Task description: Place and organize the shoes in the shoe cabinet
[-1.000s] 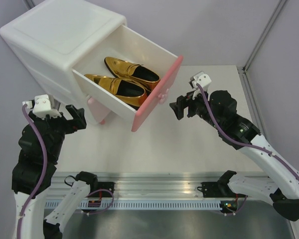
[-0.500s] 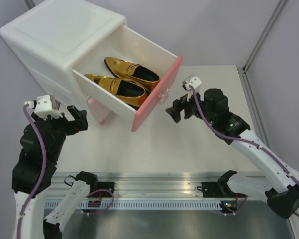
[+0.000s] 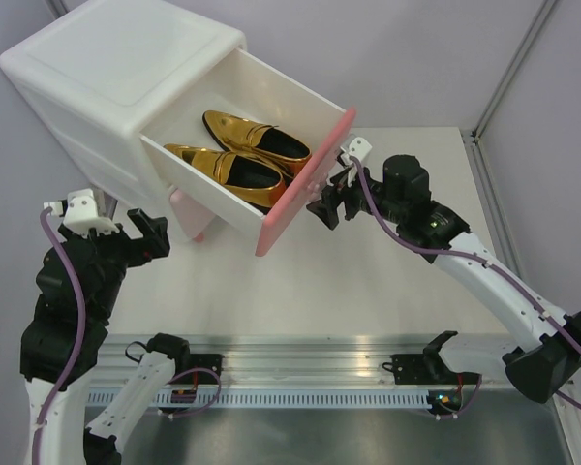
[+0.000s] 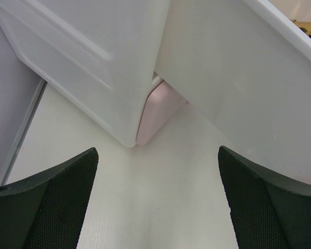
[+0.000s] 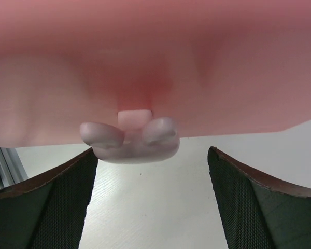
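The white shoe cabinet stands at the back left with its upper drawer pulled out. Two gold shoes lie side by side inside that drawer. Its pink front faces my right gripper, which is open and close to the knob. In the right wrist view the bunny-shaped knob hangs just above and between my open fingers. My left gripper is open, at the cabinet's near left corner, with nothing in it. The green shoes are out of view.
The lower drawer's pale pink front shows under the open drawer. Grey walls close the back and right. A metal rail runs along the near edge between the arm bases.
My right gripper has moved left toward the pink drawer front and now sits at the knob. The left arm has hardly moved.
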Controlling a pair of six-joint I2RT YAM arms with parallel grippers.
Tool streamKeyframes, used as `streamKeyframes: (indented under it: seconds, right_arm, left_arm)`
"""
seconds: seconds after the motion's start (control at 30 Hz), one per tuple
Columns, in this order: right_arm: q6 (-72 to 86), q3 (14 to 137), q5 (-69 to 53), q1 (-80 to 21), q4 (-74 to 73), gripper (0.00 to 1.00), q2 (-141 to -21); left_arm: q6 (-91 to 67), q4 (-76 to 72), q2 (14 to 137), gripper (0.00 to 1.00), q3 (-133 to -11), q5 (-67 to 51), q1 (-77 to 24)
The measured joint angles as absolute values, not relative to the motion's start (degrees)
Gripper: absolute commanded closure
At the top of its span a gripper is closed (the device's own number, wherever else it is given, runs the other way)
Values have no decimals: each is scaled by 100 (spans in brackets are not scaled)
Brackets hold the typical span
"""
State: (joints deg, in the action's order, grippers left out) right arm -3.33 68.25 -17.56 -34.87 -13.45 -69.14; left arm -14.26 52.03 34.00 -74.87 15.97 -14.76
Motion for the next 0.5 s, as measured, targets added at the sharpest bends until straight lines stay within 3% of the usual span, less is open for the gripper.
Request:
streamKeyframes:
  seconds: [0.2,0.43,0.5]
  right_arm:
    - [-340,6978,-1992,-3463,-1271,23,-7102]
    - [-366,7210,-2237,-3463,-1450,71,-7255]
    - [-386,7325,-2257,-3461,-1581,76,-7312]
  left_arm:
    - [-1455,5266,3378,0,-7507,1608,-1476]
    - [-1455,5315,3376,0,-7516,1616,-1476]
    - [-1455,5336,3387,0,-7540,1616,-1476]
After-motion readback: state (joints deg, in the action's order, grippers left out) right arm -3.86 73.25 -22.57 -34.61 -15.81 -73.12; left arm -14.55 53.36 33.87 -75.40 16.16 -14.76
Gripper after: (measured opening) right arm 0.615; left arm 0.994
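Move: The upper drawer's bunny knob sits just in front of the open right fingers: about 2 cm to their left, 1 cm ahead and 1 cm higher, with the pink drawer front some 4 cm left and 3 cm ahead of the hand. Inside the drawer, the nearer gold shoe lies roughly 20 cm left and 5 cm ahead, the farther one about 15 cm left and 11 cm ahead. From the left hand the knob is about 30 cm right, 10 cm ahead and some 6 cm lower. Close the right gripper around the bunny knob as you ease it about 1.5 cm left, in towards the pink drawer front. Swing the hand some 5 degrees counter-clockwise on the way, and bring both fingers in from almost wide open until they pinch the knob from its two sides. ##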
